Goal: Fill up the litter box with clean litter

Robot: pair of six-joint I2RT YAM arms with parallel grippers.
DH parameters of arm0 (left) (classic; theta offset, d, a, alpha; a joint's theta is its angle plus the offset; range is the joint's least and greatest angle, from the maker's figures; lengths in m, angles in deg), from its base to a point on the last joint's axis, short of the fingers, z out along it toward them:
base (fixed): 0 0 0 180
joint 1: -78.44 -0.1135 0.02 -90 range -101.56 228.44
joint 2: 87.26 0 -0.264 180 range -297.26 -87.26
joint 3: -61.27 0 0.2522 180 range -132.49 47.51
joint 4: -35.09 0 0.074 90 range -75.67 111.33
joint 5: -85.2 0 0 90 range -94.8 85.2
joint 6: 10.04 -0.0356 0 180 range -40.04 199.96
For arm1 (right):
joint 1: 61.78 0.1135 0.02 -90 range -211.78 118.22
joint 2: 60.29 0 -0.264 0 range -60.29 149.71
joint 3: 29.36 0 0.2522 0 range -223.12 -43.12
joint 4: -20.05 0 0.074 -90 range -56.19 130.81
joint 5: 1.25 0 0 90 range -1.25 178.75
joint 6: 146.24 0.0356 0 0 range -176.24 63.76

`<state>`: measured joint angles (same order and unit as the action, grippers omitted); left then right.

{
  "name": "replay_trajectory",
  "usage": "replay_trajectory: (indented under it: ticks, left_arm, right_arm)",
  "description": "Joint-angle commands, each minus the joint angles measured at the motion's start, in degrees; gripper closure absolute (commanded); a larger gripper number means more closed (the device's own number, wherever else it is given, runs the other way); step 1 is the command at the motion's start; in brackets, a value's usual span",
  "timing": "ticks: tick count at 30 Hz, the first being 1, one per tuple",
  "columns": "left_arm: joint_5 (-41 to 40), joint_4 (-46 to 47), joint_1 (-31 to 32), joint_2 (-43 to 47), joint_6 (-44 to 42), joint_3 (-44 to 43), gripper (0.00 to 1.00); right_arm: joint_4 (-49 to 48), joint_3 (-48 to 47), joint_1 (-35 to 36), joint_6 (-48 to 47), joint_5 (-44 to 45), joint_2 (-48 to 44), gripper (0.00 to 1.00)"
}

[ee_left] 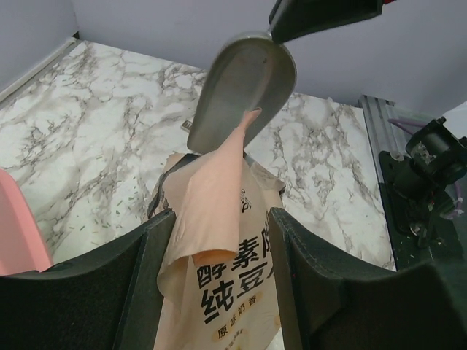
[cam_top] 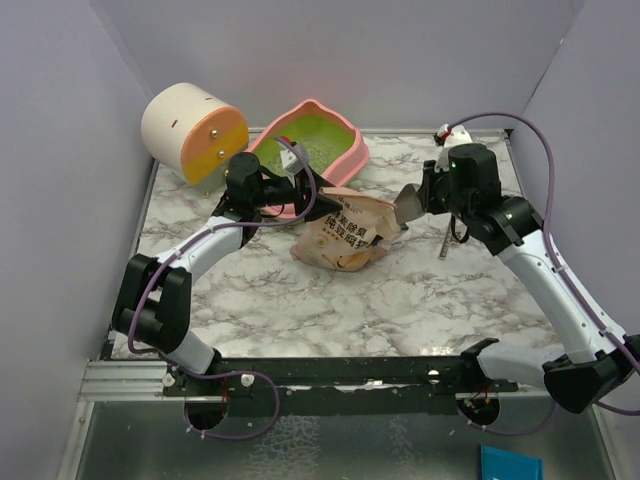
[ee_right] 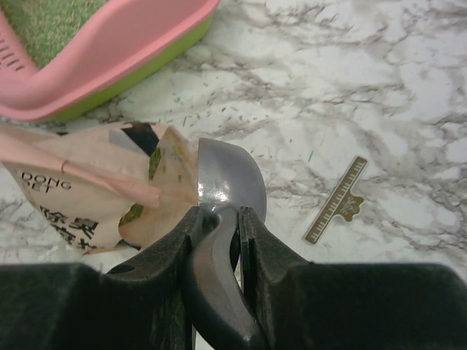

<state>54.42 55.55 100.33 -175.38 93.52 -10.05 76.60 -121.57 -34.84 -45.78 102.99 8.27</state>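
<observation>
The pink litter box (cam_top: 345, 150) stands at the back of the table, lime-green inside, and a grainy greenish layer of clean litter (ee_right: 44, 22) lies in it. In front of it lies a tan printed litter bag (cam_top: 345, 235), its torn mouth towards the right. My left gripper (ee_left: 222, 219) is closing on the bag (ee_left: 233, 292), a finger on each side. My right gripper (ee_right: 219, 211) is shut on the handle of a grey metal scoop (ee_right: 230, 179). The scoop's bowl (ee_left: 244, 87) hangs at the bag's open mouth.
A cream-and-orange cylinder (cam_top: 195, 130) stands at the back left beside the box. A small gold ruler-shaped clip (ee_right: 338, 200) lies on the marble to the right of the scoop. Stray granules dot the tabletop (ee_right: 241, 109). Grey walls close in the left, back and right sides.
</observation>
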Motion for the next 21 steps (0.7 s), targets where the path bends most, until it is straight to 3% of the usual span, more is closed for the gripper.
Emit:
replay_trajectory:
  ticks: [1, 8, 10, 12, 13, 21]
  left_arm:
    - [1.8, 0.1, 0.6, -2.3, -0.4, -1.9, 0.45]
    - [-1.4, 0.1, 1.9, -4.7, -1.0, -1.4, 0.56]
    - [-2.2, 0.1, 2.1, -5.4, -0.8, -1.6, 0.69]
    - [-2.9, 0.1, 2.4, -5.8, -0.5, -1.7, 0.94]
    - [-3.5, 0.1, 2.4, -5.7, -0.5, -1.6, 1.0]
    - [-9.0, 0.4, 2.5, 0.3, -6.4, 1.9, 1.0]
  right_arm:
    - [-2.5, 3.4, 0.3, 2.4, -7.6, -3.7, 0.99]
    - [-5.5, 6.9, 0.3, 2.7, -11.1, -4.3, 0.99]
    - [-6.5, 7.5, 0.3, 2.7, -12.0, -4.0, 0.99]
    - [-7.3, 7.9, 0.3, 2.8, -13.5, -3.2, 0.99]
    - [-7.8, 8.4, 0.2, 2.9, -13.9, -2.8, 0.99]
    - [-12.5, 10.0, 0.2, 3.3, -16.4, 1.9, 0.99]
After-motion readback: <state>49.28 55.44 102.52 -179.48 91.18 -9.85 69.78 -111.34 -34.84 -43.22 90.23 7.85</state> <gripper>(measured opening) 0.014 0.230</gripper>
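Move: The bag's top edge already runs between the left hand's open fingers, about 2 cm to its right, 2 cm lower and level fore and aft; the litter box lies some 14 cm ahead and 7 cm left of that hand, 15 cm down. From the right hand, which holds the scoop, the bag's mouth is roughly 9 cm left, 8 cm lower and neither ahead nor back; the small ruler lies about 4 cm right, level fore and aft, some 20 cm below. Sinking about 3 cm over the bag's top edge while easing slightly forward and right, the left hand shuts its half-open fingers and pinches the paper. Meanwhile the right hand lowers the scoop some 5 cm and carries it 4 cm left to the bag's mouth, turning slightly counter-clockwise and tipping a little further down, with its grip on the handle kept. ##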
